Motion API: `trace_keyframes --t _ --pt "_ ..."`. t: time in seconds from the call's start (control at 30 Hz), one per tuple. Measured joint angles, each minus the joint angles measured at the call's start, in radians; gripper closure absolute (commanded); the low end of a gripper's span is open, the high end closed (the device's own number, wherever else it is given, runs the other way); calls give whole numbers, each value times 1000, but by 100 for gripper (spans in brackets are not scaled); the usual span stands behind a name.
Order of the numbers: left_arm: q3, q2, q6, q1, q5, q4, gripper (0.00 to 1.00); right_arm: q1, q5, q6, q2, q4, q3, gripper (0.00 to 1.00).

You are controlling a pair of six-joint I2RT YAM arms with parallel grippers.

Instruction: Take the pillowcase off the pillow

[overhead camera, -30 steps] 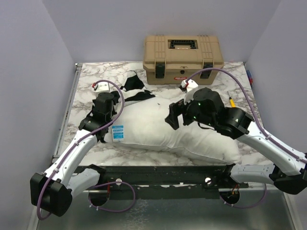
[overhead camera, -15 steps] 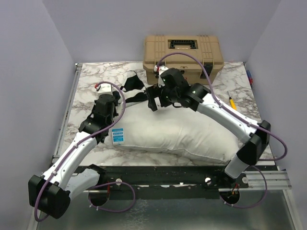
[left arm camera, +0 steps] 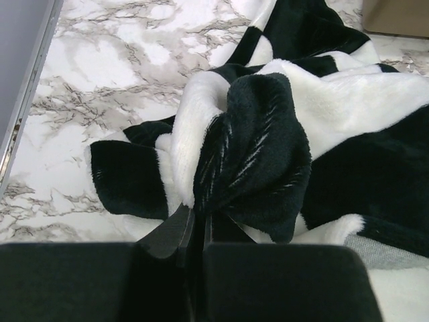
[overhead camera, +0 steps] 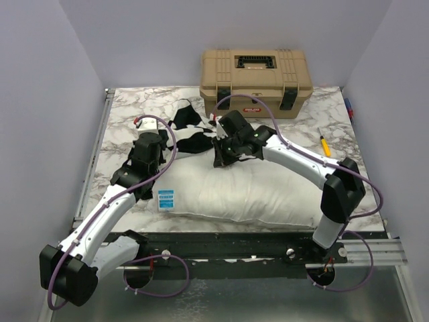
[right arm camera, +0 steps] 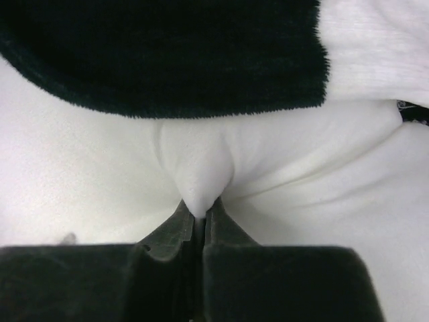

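Note:
The plump white pillow (overhead camera: pixel 261 191) lies across the near half of the table, its blue label (overhead camera: pixel 165 198) at the left end. The black and white checkered pillowcase (overhead camera: pixel 191 137) is bunched behind the pillow's left end. My left gripper (overhead camera: pixel 159 142) is shut on a dark fold of the pillowcase (left arm camera: pixel 258 147), with the jaws (left arm camera: pixel 199 225) pressed together on it. At the pillow's back left edge, my right gripper (overhead camera: pixel 220 157) is shut on a pinch of plain white pillow fabric (right arm camera: pixel 201 194). A black patch of pillowcase (right arm camera: pixel 161 60) lies just beyond that pinch.
A tan toolbox (overhead camera: pixel 256 80) stands at the back centre of the marble table (overhead camera: pixel 127 111). A small yellow screwdriver (overhead camera: pixel 324 143) lies to the right of the pillow. A metal rail (overhead camera: pixel 90 168) runs along the table's left edge.
My right arm swung from above the pillow's middle to its back left edge, and the open jaws closed on white fabric. The pillow shifted a little. The left gripper kept its hold.

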Motion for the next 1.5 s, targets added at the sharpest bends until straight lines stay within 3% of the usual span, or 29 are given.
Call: trace_keyframes --t 0.2,0.53,0.9,1.27,1.5 --pt "0 0 -2 0 -33 0 100 5 61 -10 -187 5 -101 100" --pt "0 3 -32 3 -129 -1 100 10 343 -43 -525 -124 -222 100" --pt "0 3 -135 26 -358 -39 100 9 457 -71 -853 -141 -295 100" --pt "0 -49 -212 35 -569 -91 100 8 780 -14 -936 -150 -293 99" --pt "0 -93 -241 35 -629 -116 100 4 961 -5 -955 -138 -271 99"
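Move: The pillow, pinched by the right hand, has its middle about 8 cm right, 9 back and 5 below; the yellow screwdriver, on the side it is headed for, lies some 34 cm right, 4 ahead; the pillowcase heap 11 cm left, 7 ahead; the toolbox 12 cm right, 24 ahead. The left hand keeps a bunch of pillowcase, its heap about 8 cm right and 8 below; the table's left edge is some 20 cm left. The pillow, already pinched by its cover, is hauled right and up by the right hand, some 27 cm across and 20 cm up, drawing back a little while the wrist swings clockwise and the fingers tip up. The left hand keeps its grip on the pillowcase and swings it the other way, about 11 cm left, slightly back and up, turning counter-clockwise. ##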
